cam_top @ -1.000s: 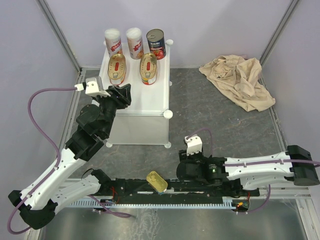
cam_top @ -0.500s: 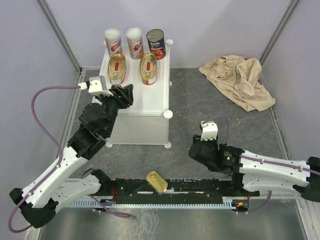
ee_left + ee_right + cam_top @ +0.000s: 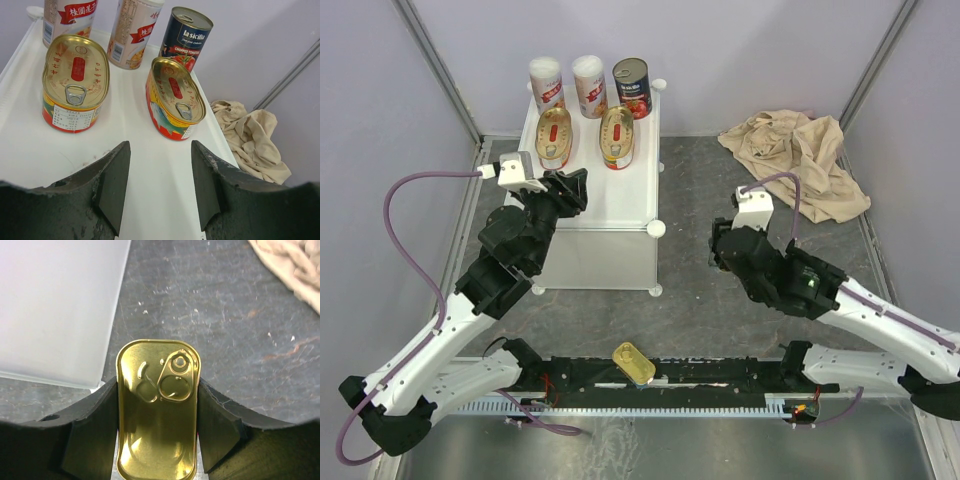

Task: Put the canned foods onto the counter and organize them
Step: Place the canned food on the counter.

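Observation:
On the white counter (image 3: 610, 205) stand two white-and-red cylinders (image 3: 547, 84) (image 3: 590, 86) and a dark red-labelled can (image 3: 631, 88), with two red-yellow oblong tins (image 3: 554, 138) (image 3: 617, 137) in front of them. My left gripper (image 3: 570, 186) hovers open over the counter's bare near part (image 3: 150, 190), nothing between its fingers (image 3: 114, 175). My right gripper (image 3: 718, 248) is shut on a gold rectangular tin (image 3: 158, 415), pull-tab up, above the dark floor right of the counter's side panel (image 3: 55, 305). Another gold tin (image 3: 633, 362) lies on the front rail.
A crumpled beige cloth (image 3: 800, 160) lies at the back right on the dark floor. The black rail (image 3: 720, 375) runs along the near edge between the arm bases. Grey walls and metal posts close in both sides.
My right arm has carried its gold tin from beside the front rail back towards the counter's right side. The left gripper shifted slightly further over the counter.

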Action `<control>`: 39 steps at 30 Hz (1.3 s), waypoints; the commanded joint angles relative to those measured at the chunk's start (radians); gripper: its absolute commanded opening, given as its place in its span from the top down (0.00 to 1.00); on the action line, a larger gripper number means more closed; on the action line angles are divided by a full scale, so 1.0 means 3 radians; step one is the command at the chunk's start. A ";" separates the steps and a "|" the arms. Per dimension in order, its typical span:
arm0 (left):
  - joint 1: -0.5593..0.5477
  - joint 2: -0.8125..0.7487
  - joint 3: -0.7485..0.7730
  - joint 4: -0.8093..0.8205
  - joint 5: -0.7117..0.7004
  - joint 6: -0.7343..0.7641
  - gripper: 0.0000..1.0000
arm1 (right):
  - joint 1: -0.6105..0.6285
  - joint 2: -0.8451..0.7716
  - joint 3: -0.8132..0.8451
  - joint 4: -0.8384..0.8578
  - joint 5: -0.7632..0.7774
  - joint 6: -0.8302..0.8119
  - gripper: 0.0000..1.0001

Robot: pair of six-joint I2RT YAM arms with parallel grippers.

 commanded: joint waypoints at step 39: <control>-0.0007 0.0007 0.0181 -0.0039 0.0111 0.0070 0.41 | -0.0045 0.2226 0.3655 -0.0692 -0.1062 -0.0783 0.73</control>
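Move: The right hand already holds the gold can. Its goal, the free spot on the counter's right front part, lies about 17 cm to its left, 6 cm ahead and 3 cm higher. From this hand the right oval can stands about 19 cm left and 15 cm ahead, the left oval can 30 cm left and 15 cm ahead. From the idle left hand the spot is about 9 cm right, 3 cm ahead and 7 cm lower. Keeping its grip, the right hand swings left and up, about 15 cm leftward, to the counter's front-right edge. ##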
